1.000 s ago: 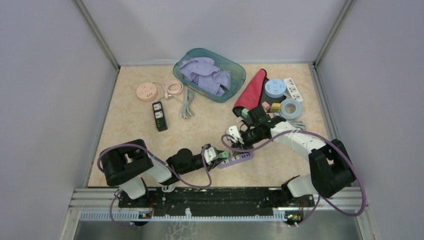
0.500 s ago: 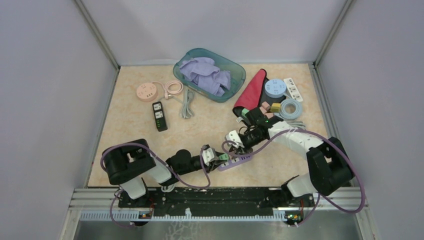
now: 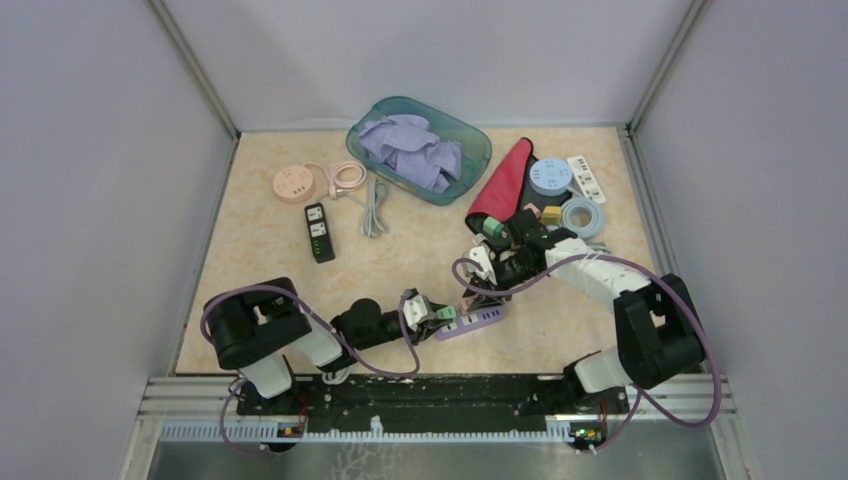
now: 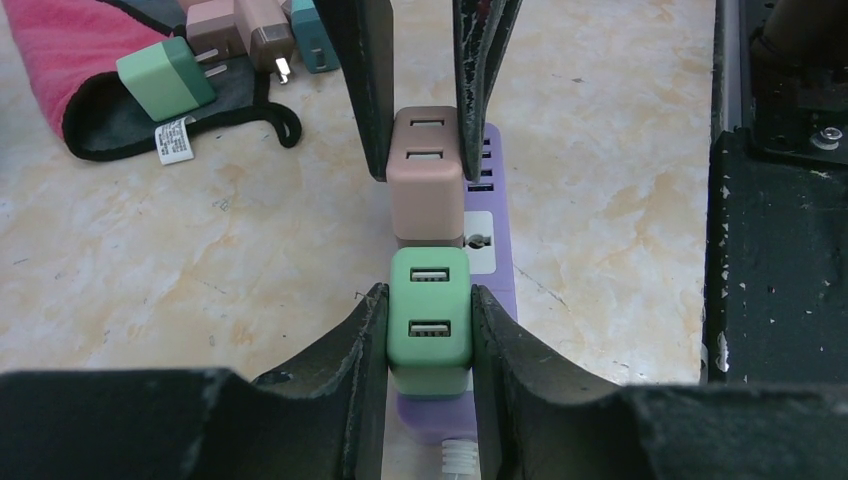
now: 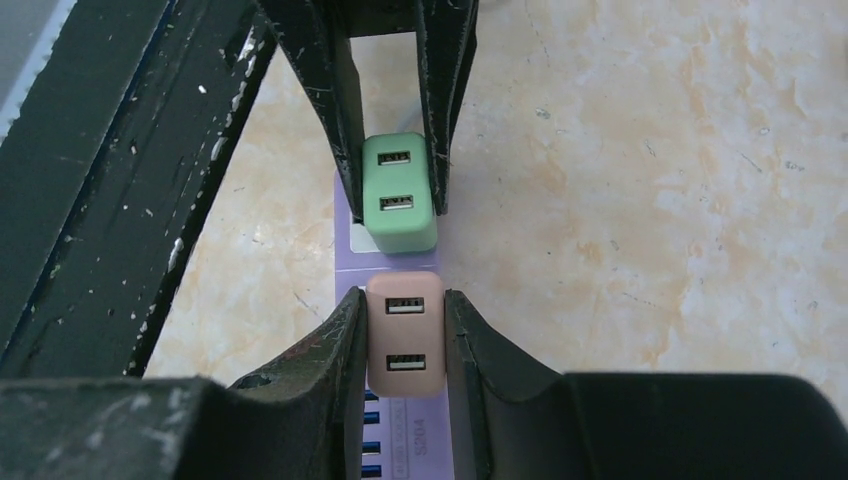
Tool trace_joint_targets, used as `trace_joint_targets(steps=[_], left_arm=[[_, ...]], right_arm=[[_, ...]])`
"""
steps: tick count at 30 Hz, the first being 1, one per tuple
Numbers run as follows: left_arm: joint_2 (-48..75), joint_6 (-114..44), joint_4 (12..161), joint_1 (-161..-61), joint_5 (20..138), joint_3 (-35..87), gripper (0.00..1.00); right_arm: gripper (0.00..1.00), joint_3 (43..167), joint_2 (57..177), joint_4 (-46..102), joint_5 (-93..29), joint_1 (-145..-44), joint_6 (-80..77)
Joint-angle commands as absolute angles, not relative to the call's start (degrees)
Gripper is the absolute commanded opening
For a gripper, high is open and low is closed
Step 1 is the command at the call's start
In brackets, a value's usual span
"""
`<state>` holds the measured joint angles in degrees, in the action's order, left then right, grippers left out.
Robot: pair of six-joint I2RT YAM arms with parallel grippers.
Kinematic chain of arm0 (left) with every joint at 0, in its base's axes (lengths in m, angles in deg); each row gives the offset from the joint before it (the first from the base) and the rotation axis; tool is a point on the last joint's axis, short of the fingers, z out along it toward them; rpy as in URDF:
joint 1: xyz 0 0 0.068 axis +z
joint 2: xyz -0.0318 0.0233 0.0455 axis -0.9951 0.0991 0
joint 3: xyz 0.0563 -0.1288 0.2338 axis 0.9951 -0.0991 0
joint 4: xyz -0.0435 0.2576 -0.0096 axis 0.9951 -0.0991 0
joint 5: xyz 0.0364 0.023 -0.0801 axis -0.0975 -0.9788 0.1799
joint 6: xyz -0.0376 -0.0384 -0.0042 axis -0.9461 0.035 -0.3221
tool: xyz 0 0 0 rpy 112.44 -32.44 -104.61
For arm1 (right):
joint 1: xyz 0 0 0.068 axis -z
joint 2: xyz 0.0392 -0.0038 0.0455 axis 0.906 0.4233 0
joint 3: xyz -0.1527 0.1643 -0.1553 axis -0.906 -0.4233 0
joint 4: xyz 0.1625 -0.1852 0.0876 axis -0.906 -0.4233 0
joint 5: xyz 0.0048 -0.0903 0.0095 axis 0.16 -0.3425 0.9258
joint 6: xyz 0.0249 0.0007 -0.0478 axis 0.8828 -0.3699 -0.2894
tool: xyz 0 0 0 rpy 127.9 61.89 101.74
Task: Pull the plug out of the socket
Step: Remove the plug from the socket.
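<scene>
A purple socket strip [image 3: 482,318] [image 4: 491,238] [image 5: 349,250] lies flat near the table's front. One USB plug stands in it and another is held above it. My left gripper [image 3: 441,319] [image 4: 428,302] is shut on the green plug [image 4: 428,320] [image 5: 398,196], fingers pressed to both its sides. My right gripper [image 3: 474,292] [image 5: 405,312] comes from the opposite side and is shut on the pink plug [image 5: 405,338] [image 4: 427,172]. Only the green plug still sits on the strip; the pink one has lifted.
Behind the strip lies a red-and-black pouch [image 3: 503,185] with loose plugs [image 4: 165,85] on it. Farther back are a teal basket [image 3: 472,138] of purple cloth, a black strip [image 3: 319,232], a pink round socket [image 3: 294,185] and a blue round socket [image 3: 550,176].
My right wrist has swung slightly right and toward the back while keeping its hold on the pink plug. The left arm and the purple strip have barely moved.
</scene>
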<state>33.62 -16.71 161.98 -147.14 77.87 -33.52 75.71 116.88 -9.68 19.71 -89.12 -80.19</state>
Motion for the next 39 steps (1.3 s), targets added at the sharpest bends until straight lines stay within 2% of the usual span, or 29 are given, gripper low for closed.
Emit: trace_joint_targets(steps=[1,6,13,17,27,33,39], left_arm=[[33.88,-17.71,155.54,-146.71,78.94,-35.40,0.01],[34.02,-18.33,155.60,-146.71,79.24,-35.25,0.01],[34.69,-19.05,155.23,-146.71,80.16,-34.45,0.00],[34.42,-19.22,154.79,-146.71,80.20,-34.41,0.00],[32.74,-19.87,153.25,-146.65,79.85,-34.87,0.01],[32.08,-20.52,153.00,-146.71,79.75,-34.78,0.01],[31.23,-21.16,152.35,-146.71,79.45,-34.78,0.01]], right_arm=[[0.00,78.29,115.42,-17.00,25.97,-88.34,-92.09],[0.00,78.30,114.78,-17.25,28.94,-88.89,-92.46],[0.00,74.17,109.45,0.64,29.20,-89.39,-73.58],[0.00,74.17,108.90,4.05,26.75,-88.90,-69.40],[0.00,78.31,108.97,-0.34,25.01,-83.68,-68.50],[0.00,77.35,107.56,5.84,23.27,-79.21,-60.20],[0.00,74.17,106.06,17.54,15.70,-75.39,-49.07]])
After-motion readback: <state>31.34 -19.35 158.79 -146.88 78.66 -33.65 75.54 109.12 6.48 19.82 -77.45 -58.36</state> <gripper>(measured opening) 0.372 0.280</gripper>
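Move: The right hand already grips the pink plug at the middle of the purple strip, whose centre is about 2 cm back and 5 cm below. The loose green plug on the cloth's near corner is some 18 cm ahead and 7 cm right, 4 cm lower; loose pink plugs lie about 18 cm ahead and 17 cm right. The left hand keeps the seated green plug, roughly 2 cm back and 5 cm left of the right hand; from the left hand, the held pink plug is 2 cm ahead and 5 cm right. The right hand, still pinching the pink plug, first rocks it back about 1.5 cm, then draws it up some 4 cm off the purple strip and swings it forward, speeding up, some 9 cm from that rearmost point and a little right towards the loose plugs by the cloth, still rising slightly and turning about 20 degrees clockwise. The left hand stays put with its grip on the green plug at the strip's left end, holding the strip against the pull. ##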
